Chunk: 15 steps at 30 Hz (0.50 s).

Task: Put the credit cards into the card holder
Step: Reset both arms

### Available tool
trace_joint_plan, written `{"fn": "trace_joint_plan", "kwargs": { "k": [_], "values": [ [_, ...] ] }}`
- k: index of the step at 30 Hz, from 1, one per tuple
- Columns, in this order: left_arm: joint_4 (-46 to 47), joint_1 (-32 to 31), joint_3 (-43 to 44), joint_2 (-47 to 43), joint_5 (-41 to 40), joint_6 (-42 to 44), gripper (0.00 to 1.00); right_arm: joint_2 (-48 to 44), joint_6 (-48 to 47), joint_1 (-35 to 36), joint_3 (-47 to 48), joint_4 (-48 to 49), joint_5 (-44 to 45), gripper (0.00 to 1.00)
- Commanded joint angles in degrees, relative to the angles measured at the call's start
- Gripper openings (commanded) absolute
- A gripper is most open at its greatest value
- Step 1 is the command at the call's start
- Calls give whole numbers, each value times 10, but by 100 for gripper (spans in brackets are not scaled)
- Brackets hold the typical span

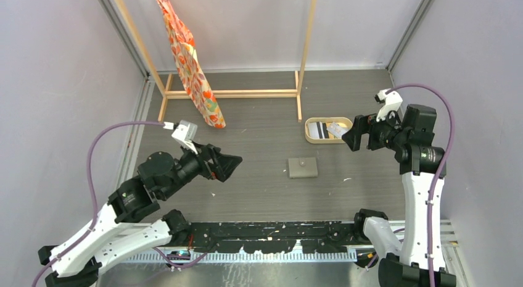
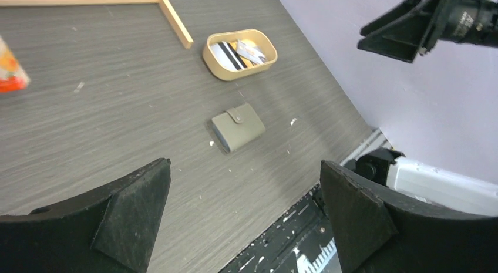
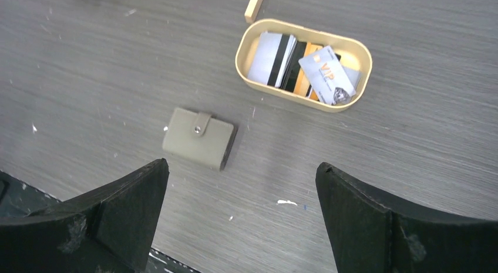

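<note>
The grey card holder [image 1: 303, 167] [image 2: 238, 127] [image 3: 198, 137] lies closed and flat on the table, its small stud facing up. Several credit cards [image 1: 327, 129] [image 2: 239, 51] [image 3: 305, 67] lie stacked in an oval beige tray [image 1: 312, 138] [image 2: 214, 59] [image 3: 244, 67] behind and to the right of it; a grey card printed "VIP" [image 3: 326, 77] is on top. My left gripper [image 1: 229, 163] [image 2: 245, 191] hovers open to the left of the holder with nothing in it. My right gripper [image 1: 351, 137] [image 3: 242, 194] hovers open just right of the tray, also holding nothing.
A wooden frame [image 1: 232, 93] stands at the back of the table with an orange patterned cloth [image 1: 188, 62] hanging from it. Pale grey walls close in both sides. A black base rail [image 1: 277, 234] runs along the near edge.
</note>
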Motion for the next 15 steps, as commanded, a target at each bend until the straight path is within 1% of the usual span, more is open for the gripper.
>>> {"fn": "trace_joint_plan", "kwargs": {
  "k": [1, 5, 7, 10, 15],
  "values": [
    [-129, 2, 92, 46, -43, 29, 100, -39, 76, -2, 25, 33, 17, 100],
    [-194, 2, 159, 126, -48, 47, 100, -73, 75, -2, 22, 40, 12, 100],
    [-200, 2, 175, 159, -45, 54, 100, -80, 82, -3, 27, 29, 11, 100],
    [-172, 2, 181, 183, -28, 65, 100, -107, 109, -2, 19, 38, 20, 100],
    [-84, 4, 154, 187, 37, 78, 100, -151, 166, -3, 11, 54, 34, 100]
  ]
}}
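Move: The closed card holder lies about 25 cm to the left hand's right, 8 cm farther out and some 27 cm below it. From the right hand it is about 12 cm to the left, practically level with it and some 23 cm lower. The card tray sits about 14 cm farther out than the holder and 10 cm to the right of it; the wooden frame's near foot ends some 18 cm beyond the holder, 1 cm left of it. Rising about 5 cm and drawing back some 3 cm, the empty right hand moves up and away from the card tray while its fingertips tilt up roughly 10 degrees. The left hand, also empty, lifts a little, then sinks about 4 cm while easing forward and, late on, right, rolling its left side up some 20 degrees. Both grippers stay wide open and touch nothing. ##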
